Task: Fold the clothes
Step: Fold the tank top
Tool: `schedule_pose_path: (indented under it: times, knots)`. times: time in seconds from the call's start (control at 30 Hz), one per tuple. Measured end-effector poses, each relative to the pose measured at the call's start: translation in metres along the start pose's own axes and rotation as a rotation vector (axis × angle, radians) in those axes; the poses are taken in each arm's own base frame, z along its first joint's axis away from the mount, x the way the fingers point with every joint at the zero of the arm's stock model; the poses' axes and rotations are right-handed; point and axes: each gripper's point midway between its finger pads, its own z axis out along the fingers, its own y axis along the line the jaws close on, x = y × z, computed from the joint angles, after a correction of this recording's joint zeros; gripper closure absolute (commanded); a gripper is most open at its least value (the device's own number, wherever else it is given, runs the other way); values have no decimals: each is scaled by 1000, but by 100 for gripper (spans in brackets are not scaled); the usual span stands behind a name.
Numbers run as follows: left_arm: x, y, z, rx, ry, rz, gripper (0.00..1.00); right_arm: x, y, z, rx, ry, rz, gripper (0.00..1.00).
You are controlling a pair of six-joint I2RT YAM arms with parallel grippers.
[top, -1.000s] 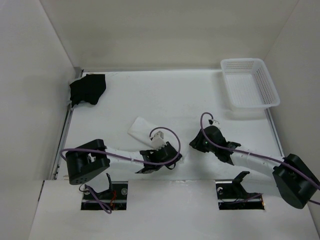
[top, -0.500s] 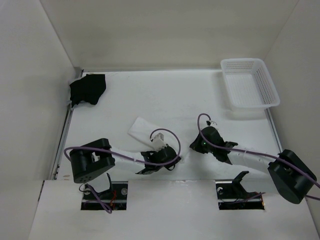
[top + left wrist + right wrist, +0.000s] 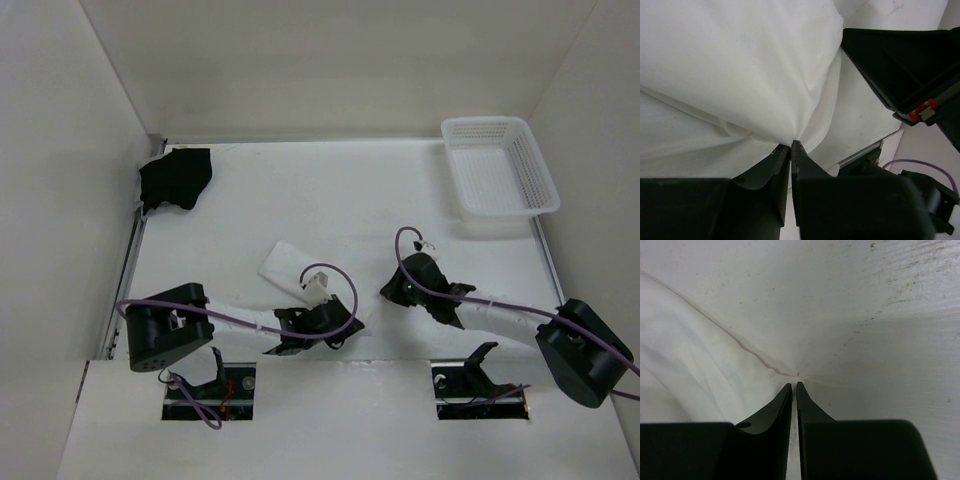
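The clothes [image 3: 286, 262] are a thin white garment lying on the white table, hard to tell from it in the top view. My left gripper [image 3: 350, 318] is low at the near middle of the table. In the left wrist view its jaws [image 3: 790, 145] are shut on a bunched fold of the clothes [image 3: 740, 70], which fan out from the tips. My right gripper [image 3: 392, 290] is a short way to the right. In the right wrist view its jaws [image 3: 794, 385] are pinched together on the hem of the clothes [image 3: 695, 380], with creases running into the tips.
A black cloth [image 3: 176, 178] lies in the far left corner. A white mesh basket [image 3: 498, 180] stands at the far right. Walls close in the table on three sides. Two cut-outs [image 3: 210, 392] sit in the near ledge. A black arm part [image 3: 905, 65] shows in the left wrist view.
Both grippers have closed onto the clothes. The left gripper has shifted slightly toward the near edge, and the visible corner of the clothes has followed it a little.
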Motion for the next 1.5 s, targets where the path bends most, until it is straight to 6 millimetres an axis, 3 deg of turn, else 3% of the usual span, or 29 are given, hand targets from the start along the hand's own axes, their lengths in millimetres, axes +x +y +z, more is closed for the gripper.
schedule_pose_path:
  times: [0.17, 0.3, 0.43, 0.57, 0.7, 0.8, 0.9, 1.03, 1.13, 1.27, 1.4, 1.5]
  knots:
    - [9, 20, 6, -49, 32, -31, 80, -3, -1, -1, 5, -14, 1, 82]
    - [14, 12, 6, -15, 56, -50, 72, -7, 4, -11, -14, -42, 4, 76]
    - [19, 9, 2, -2, 72, -24, 72, -10, 12, -31, -45, -71, -4, 70]
    - [17, 4, -15, 35, 74, 24, 77, -10, 20, -50, -73, -83, -21, 77]
    - [7, -19, -42, 115, 32, 76, 76, 5, 36, -54, -103, -40, -63, 87]
    - [-23, -27, -48, 125, -55, 101, 73, 26, 40, -46, -97, 22, -101, 88]
    - [-79, -20, -36, 65, -189, 93, 73, 47, 38, -38, -81, 82, -125, 89]
    - [-156, 11, -15, -49, -328, 51, 74, 62, 24, -32, -49, 115, -108, 84]
    - [-190, 41, -1, -120, -358, 13, 74, 68, 12, -31, -36, 112, -63, 78]
    - [-211, 75, 4, -169, -365, -33, 75, 71, 10, -39, -70, 97, -22, 64]
    - [-213, 72, 3, -119, -350, -43, 75, 62, 15, -51, -114, 68, 13, 57]
    - [-204, 54, -6, -63, -334, -9, 74, 52, 20, -61, -148, 41, 42, 52]
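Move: The left gripper pinches the near-right end of the slanting tank top, some 2 cm above the table. The tank top's far-left end lies about 17 cm ahead of this hand and 18 cm to its left, also about 2 cm lower. The right gripper stands roughly 7 cm ahead of the left hand and 6 cm to its right. From the right hand, whose tips are at the cloth's right edge, the near-right end lies about 8 cm back, 3 cm left and 1 cm lower. The left fingers lower the pinched cloth about 2 cm and open to let go of it, then lift and sweep some 16 cm forward and 15 cm left, turning counter-clockwise, down low over the far-left end. The right hand leaves the edge, hops up and back about 8 cm, dips by the near-right end, then opens wide as it rises again. ##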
